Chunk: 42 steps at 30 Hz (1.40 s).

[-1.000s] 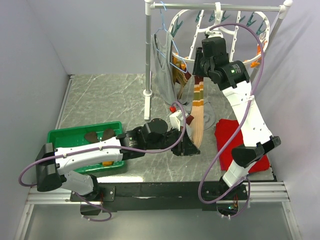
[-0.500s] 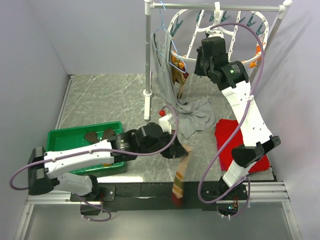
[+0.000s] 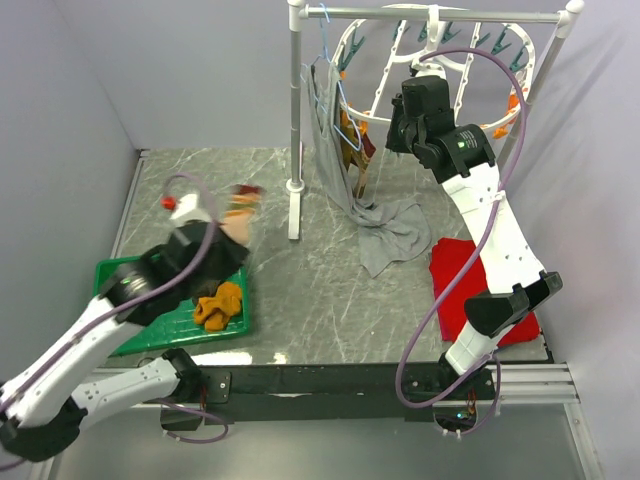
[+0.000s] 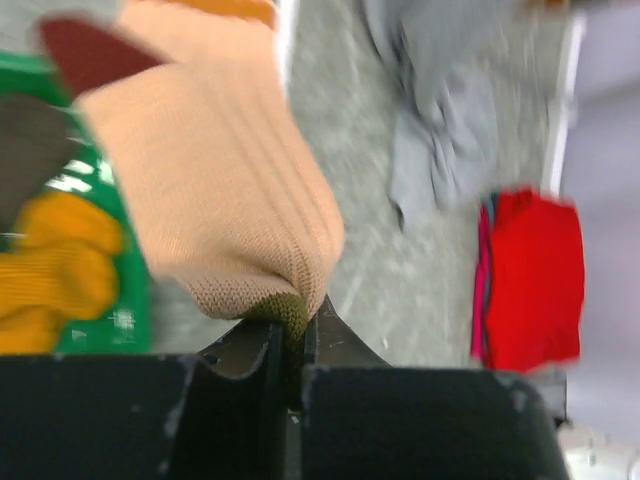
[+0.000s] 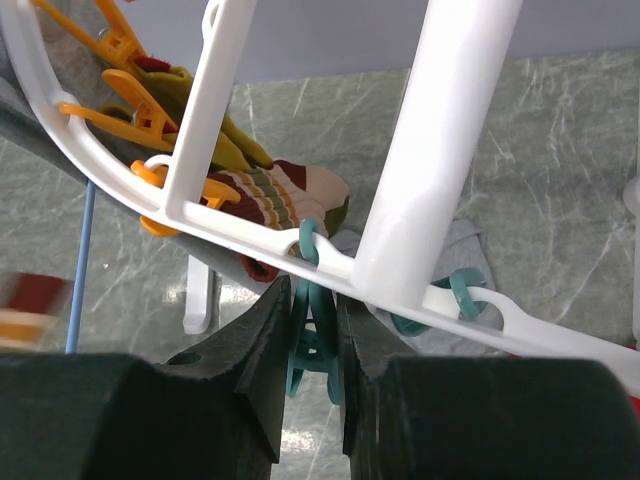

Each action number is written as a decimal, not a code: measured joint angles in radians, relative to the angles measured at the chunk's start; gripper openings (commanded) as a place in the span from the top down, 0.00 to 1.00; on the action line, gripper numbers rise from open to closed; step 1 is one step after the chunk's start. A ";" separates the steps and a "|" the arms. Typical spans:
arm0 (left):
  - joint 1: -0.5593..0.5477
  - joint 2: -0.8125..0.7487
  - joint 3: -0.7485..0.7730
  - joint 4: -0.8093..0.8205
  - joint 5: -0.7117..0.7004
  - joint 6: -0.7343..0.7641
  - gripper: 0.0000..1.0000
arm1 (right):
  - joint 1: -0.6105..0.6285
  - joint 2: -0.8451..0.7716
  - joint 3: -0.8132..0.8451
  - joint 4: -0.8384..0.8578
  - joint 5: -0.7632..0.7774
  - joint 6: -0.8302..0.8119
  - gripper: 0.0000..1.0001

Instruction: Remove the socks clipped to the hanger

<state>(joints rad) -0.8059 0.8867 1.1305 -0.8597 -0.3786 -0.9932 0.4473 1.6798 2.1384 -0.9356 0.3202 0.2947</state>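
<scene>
My left gripper is shut on a tan sock, pinching its dark olive toe, and holds it blurred above the green tray. An orange sock lies in the tray; the left wrist view also shows it, beside a brown one. The round white hanger hangs from the rail. My right gripper is up at its rim, shut on a teal clip. A striped sock and an olive one hang from orange clips there.
A grey tank top hangs from a thin blue wire hanger and trails onto the marble table. A red cloth lies at the right. The white rack post stands at mid-table. Grey walls close both sides.
The left arm pulled the long striped sock down off the hanger, then swung left with it to above the green tray. The right gripper stayed at the hanger's rim.
</scene>
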 measured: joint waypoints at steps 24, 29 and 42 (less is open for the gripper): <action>0.143 -0.063 -0.037 -0.214 -0.308 0.001 0.99 | 0.000 -0.053 -0.084 0.055 -0.034 0.011 0.96; 0.211 -0.005 -0.036 -0.179 -0.320 0.060 0.37 | 0.000 -0.058 -0.109 0.082 -0.034 0.012 0.95; 0.242 -0.012 -0.021 -0.119 -0.214 0.034 0.14 | 0.000 -0.063 -0.115 0.087 -0.040 0.011 0.93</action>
<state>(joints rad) -0.5640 0.8745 1.1091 -0.9787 -0.5922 -0.9592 0.4473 1.6165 2.0232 -0.8486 0.2798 0.3054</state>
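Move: The green tray, where the held striped sock is to go, has its middle about 18 cm to the left hand's left, 3 cm back and some 25 cm below. In it the orange socks lie about 9 cm left and 4 cm back, the dark socks 14 cm left and 2 cm ahead. The white rack foot stands 16 cm ahead and 8 cm right. From the right hand, the tray's middle is about 48 cm left, 23 cm back and 36 cm below. The striped sock, still pinched in the left gripper, is carried about 12 cm left over the tray, rising a little, then sinking to below its starting height, while the wrist rolls its left side up and turns some 25 degrees counter-clockwise. There the fingers open wide and let the sock go, and the hand starts back up and right. ##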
